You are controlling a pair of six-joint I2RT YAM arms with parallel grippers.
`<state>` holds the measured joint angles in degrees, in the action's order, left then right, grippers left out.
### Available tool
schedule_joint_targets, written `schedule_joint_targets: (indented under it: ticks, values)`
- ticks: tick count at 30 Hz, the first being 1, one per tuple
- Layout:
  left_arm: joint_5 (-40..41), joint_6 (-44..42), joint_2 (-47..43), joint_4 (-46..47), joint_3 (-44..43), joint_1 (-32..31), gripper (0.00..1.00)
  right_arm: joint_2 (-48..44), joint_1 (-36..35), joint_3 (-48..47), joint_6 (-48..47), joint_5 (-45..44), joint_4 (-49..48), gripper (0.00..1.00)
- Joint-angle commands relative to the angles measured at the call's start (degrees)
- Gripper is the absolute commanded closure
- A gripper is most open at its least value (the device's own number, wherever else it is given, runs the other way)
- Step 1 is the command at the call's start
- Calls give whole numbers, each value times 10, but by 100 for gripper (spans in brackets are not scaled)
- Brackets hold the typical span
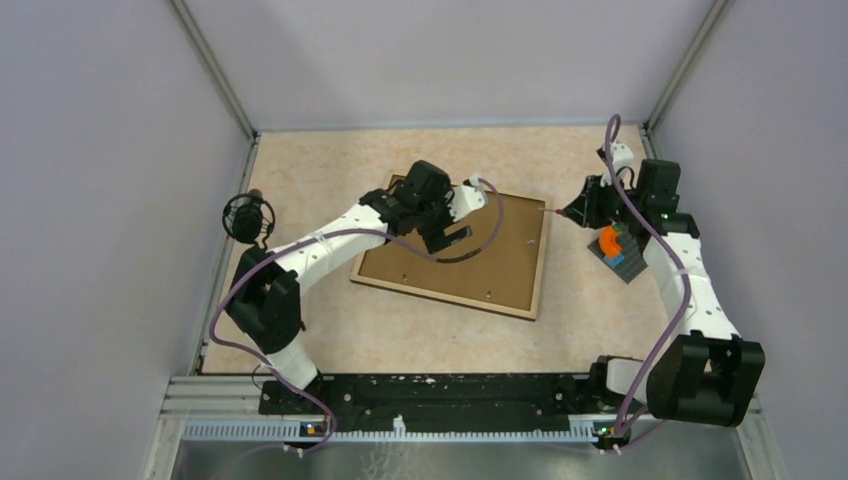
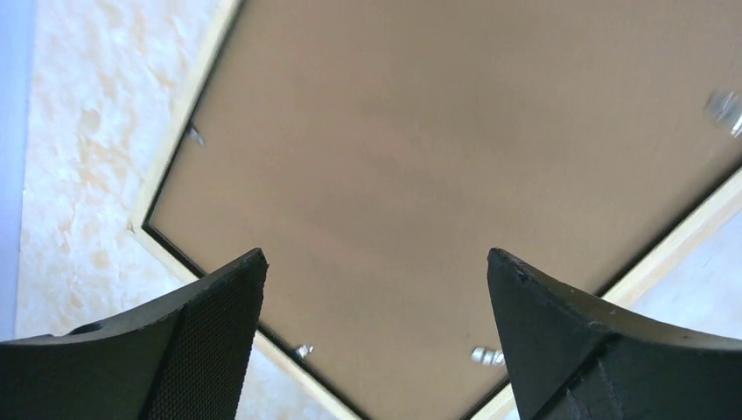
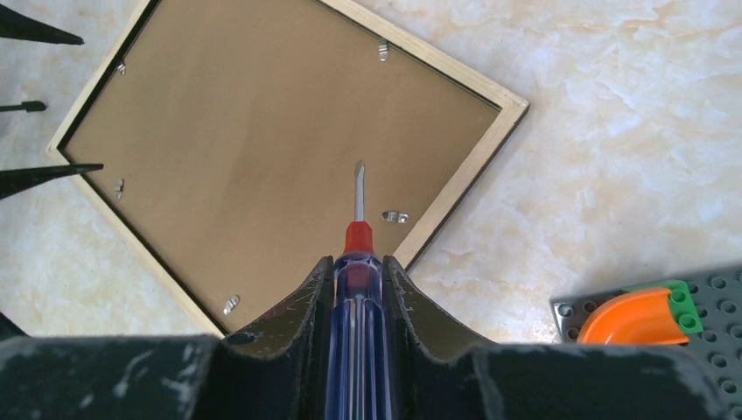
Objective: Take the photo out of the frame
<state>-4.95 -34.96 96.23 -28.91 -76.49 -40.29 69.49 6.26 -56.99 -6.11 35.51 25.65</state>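
Note:
The frame (image 1: pixel 500 262) lies face down on the table, its brown board back up inside a pale wooden rim. The photo is hidden. My left gripper (image 1: pixel 447 232) hovers over the frame's far left part, open and empty; in the left wrist view its jaws (image 2: pixel 376 255) stand wide apart above the brown back (image 2: pixel 420 131). My right gripper (image 3: pixel 359 261) is shut on a screwdriver (image 3: pixel 357 297) with a blue handle and red collar. The blade points at the frame's right edge, close to a small metal tab (image 3: pixel 395 216). More tabs (image 3: pixel 230 304) sit along the rim.
A grey studded baseplate (image 1: pixel 620 252) with orange and green bricks lies right of the frame, under the right arm. A black round device (image 1: pixel 247 217) stands at the table's left edge. Grey walls close in the table on the left, the right and the far side.

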Motion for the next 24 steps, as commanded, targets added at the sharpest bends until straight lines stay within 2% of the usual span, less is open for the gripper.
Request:
schedule_joint_targets:
  ticks: [1, 4, 10, 19, 24]
  values:
    - [18, 179, 1, 79, -41, -72, 1, -24, 19, -17, 22, 4, -30, 100]
    - [94, 206, 15, 164, -27, -142, 1, -15, 38, -36, 28, 1, -22, 100]
    - [164, 298, 152, 154, -141, -222, 1, 14, 91, -74, 57, 12, -35, 100]
    - [236, 424, 281, 171, -233, -245, 1, 26, 123, -59, 83, 35, -60, 100]
    - [264, 459, 324, 175, -262, -248, 1, 30, 125, -53, 80, 36, -63, 100]
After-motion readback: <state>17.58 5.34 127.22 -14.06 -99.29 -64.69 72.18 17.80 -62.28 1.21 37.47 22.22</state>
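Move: The photo frame's right edge, with its middle about 21 cm to the right of the left hand, 3 cm farther out and 12 cm below, is where that empty hand goes. A clip inside this edge is some 19 cm right and 8 cm ahead; the clip by the near edge is about 10 cm right and 6 cm back. From the right hand, still gripping the screwdriver, the right edge's middle is 7 cm left, 4 cm ahead and 18 cm below; the toy-brick plate is some 11 cm right and 6 cm ahead. Sweeping about 22 cm to the right across the frame's backing, the open left hand first rises slightly, then sinks some 10 cm and draws back a little, turning about 20 degrees counter-clockwise, towards the near half of the right edge. The right hand makes room, backing off about 7 cm to the right, a little up and outward, with the screwdriver kept in its grip. ##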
